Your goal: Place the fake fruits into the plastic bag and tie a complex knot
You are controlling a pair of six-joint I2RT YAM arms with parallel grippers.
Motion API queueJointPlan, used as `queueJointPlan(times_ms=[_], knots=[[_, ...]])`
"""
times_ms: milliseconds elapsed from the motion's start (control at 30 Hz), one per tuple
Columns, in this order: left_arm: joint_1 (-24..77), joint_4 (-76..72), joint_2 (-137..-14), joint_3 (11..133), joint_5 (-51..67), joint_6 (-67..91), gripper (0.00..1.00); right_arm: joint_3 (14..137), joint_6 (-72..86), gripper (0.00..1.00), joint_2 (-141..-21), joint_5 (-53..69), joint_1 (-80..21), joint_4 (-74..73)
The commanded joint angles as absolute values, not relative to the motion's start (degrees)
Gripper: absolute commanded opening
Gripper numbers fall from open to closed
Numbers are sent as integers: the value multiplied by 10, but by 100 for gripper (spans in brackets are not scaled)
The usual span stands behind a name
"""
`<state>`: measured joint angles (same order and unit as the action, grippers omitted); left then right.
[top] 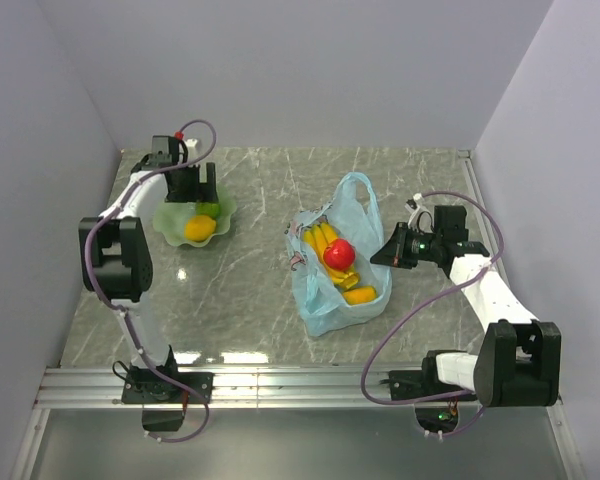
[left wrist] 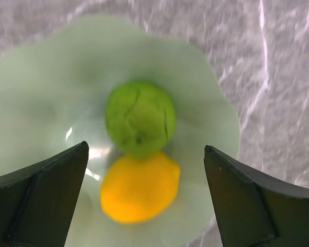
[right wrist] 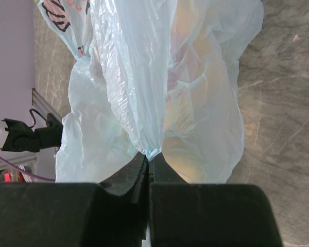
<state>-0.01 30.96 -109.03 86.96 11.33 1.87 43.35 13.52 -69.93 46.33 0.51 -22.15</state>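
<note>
The light-blue plastic bag (top: pixel 335 265) lies mid-table with its mouth held open; inside it lie a yellow banana bunch (top: pixel 321 240), a red apple (top: pixel 339 254) and an orange fruit (top: pixel 359 294). My right gripper (top: pixel 384 254) is shut on the bag's right edge; in the right wrist view the film (right wrist: pixel 144 87) bunches between the tips of that gripper (right wrist: pixel 150 156). A green fruit (left wrist: pixel 140 118) and an orange-yellow fruit (left wrist: pixel 140 186) touch each other in the pale green dish (left wrist: pixel 36 92). My left gripper (left wrist: pixel 145 154) hangs open above them, a finger on either side.
The pale green wavy-edged dish (top: pixel 170 222) stands at the back left of the marble table. Grey walls close in the left, back and right sides. A metal rail (top: pixel 280 385) runs along the near edge by the arm bases.
</note>
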Motion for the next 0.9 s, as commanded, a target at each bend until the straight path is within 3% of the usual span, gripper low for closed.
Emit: queueJointPlan(times_ms=[0, 300, 400, 700, 867], knots=[[2, 294, -1126, 912, 134, 9, 99, 445, 126, 0, -706, 465, 3, -219], [13, 272, -1170, 911, 86, 19, 99, 453, 128, 0, -718, 468, 3, -218], [13, 266, -1172, 899, 81, 14, 95, 455, 127, 0, -720, 467, 3, -220], [11, 264, -1122, 910, 97, -23, 56, 461, 127, 0, -727, 461, 3, -215], [23, 272, -1032, 926, 177, -28, 46, 467, 134, 0, -719, 453, 3, -213]])
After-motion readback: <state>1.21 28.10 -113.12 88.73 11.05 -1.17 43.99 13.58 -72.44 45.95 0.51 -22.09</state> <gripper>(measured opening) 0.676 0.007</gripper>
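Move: The green fruit sits in the bowl about 2 cm ahead of the left hand, straight in line with it and some 5 cm below. The orange fruit lies roughly 6 cm behind the green one and 2 cm to its left; the bowl's middle is about 3 cm left of the green fruit. From the right hand, still pinching the bag's rim, the green fruit is some 18 cm ahead and 40 cm to the left. The left hand sinks about 5 cm and slightly forward, pinches the green fruit, then lifts some 3 cm. ##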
